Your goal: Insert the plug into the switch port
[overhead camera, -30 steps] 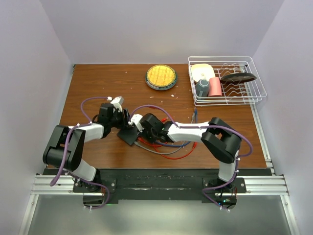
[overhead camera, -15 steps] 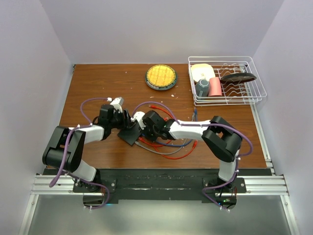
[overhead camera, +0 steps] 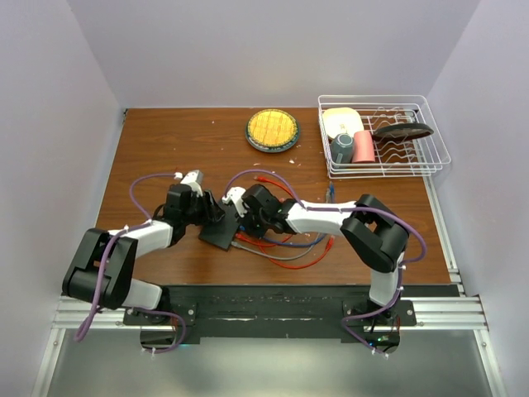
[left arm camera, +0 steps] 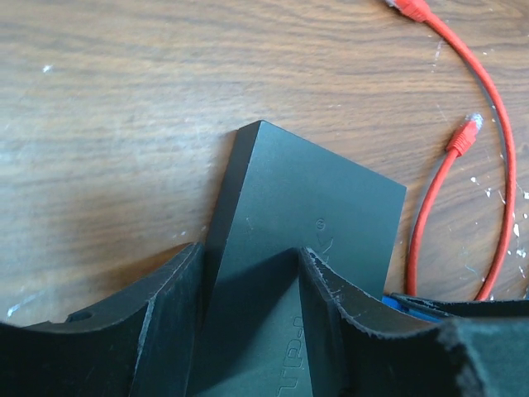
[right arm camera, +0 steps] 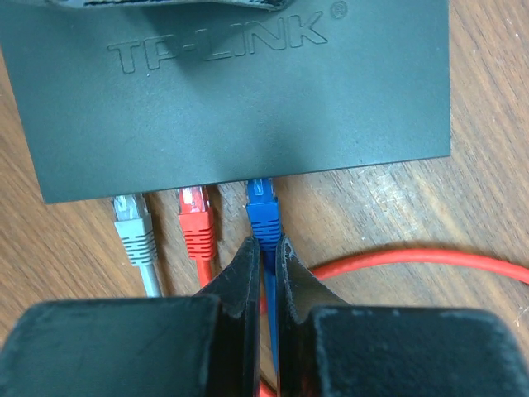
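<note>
The switch is a flat dark box lying on the wood table; in the right wrist view the switch has grey, red and blue plugs in the ports along its near edge. My right gripper is shut on the blue cable just behind the blue plug, which sits in a port. My left gripper holds the switch at its opposite end, one finger against its side wall, the other over its top. In the top view the left gripper and right gripper face each other across the switch.
Loose red cables loop on the table right of the switch, with free red plugs nearby. A round yellow dish sits at the back centre. A white wire rack with dishes stands at the back right.
The left arm has swung out to the left and its gripper and the switch have shifted slightly. The right gripper has stayed put at the switch.
</note>
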Robot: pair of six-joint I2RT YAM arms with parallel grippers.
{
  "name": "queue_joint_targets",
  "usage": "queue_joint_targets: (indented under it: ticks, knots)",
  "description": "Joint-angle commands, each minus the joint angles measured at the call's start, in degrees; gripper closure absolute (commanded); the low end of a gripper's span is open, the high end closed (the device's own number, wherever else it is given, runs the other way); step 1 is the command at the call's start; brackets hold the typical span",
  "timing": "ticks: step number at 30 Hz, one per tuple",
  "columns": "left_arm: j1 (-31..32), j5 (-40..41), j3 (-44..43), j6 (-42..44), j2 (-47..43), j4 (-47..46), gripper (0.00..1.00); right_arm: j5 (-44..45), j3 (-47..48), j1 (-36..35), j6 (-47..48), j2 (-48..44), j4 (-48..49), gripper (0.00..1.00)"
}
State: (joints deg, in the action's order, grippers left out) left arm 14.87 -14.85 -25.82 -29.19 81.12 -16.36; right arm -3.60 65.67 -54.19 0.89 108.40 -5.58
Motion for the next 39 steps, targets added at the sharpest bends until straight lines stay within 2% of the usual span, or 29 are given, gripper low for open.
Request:
queue_joint_targets:
  ticks: [1,4,6,14,20,30,31,37,38,39]
  knots:
    - [6.7,-16.8,1.1,-8.1,-2.0,9.9,0.56,-1.8,4.3,0.3,-0.5,-0.6,25.4,1.00]
    - [6.6,-12.8,0.2,-7.9,-3.0,12.3,0.53,-1.0,1.7,0.3,-0.5,-2.0,24.8,1.00]
    - [6.2,-9.8,0.0,-8.1,-3.5,13.8,0.47,-1.1,0.0,0.3,-0.5,-3.4,24.3,1.00]
    - [4.8,-2.4,-1.9,-8.6,-4.6,16.3,0.28,-3.7,-3.4,0.2,-0.1,-5.6,22.2,0.78]
    - [4.0,2.9,-5.2,-7.5,-4.6,19.9,0.16,-4.8,-5.2,0.2,0.9,-7.1,20.8,0.70]
    - [3.7,8.4,-14.2,-1.9,-5.5,24.7,0.12,3.5,-7.4,0.8,-0.4,-14.2,16.9,0.56]
    - [3.7,8.6,-15.4,-1.6,-6.1,24.8,0.12,3.5,-7.7,0.9,-2.2,-15.3,16.7,0.45]
    - [3.7,7.8,-19.9,1.2,-6.3,24.6,0.12,8.3,-9.3,5.5,-7.8,-23.1,13.9,0.34]
    - [3.7,7.6,-20.2,1.4,-6.4,24.4,0.12,8.9,-10.3,7.1,-8.7,-24.6,13.8,0.26]
    - [3.7,7.2,-21.0,1.6,-6.5,24.2,0.12,10.4,-10.7,7.9,-9.8,-26.9,13.8,0.23]
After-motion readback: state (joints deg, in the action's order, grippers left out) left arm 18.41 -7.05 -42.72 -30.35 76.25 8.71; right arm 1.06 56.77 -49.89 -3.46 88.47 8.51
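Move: The right fingers are closed on the blue cable just behind its plug, which sits about 1 cm to their left at the port; the switch's middle is roughly 5 cm left and 2 cm ahead. The red plug sits some 1 cm back and 2 cm left of that hand, the grey one about 3 cm back and 2 cm left. The left hand grips the switch by its edge, its middle about 2 cm back, 2 cm right and 1 cm below; the blue plug lies some 5 cm right and 3 cm back. Straight up off the blue cable, after holding still while its fingers begin to open, goes the right hand, about 13 cm, then swings forward and right, tilting some 25 degrees and spreading wide. The left hand first eases about 2 cm back, opening to free the switch's edge, then climbs around 6 cm while going forward. ##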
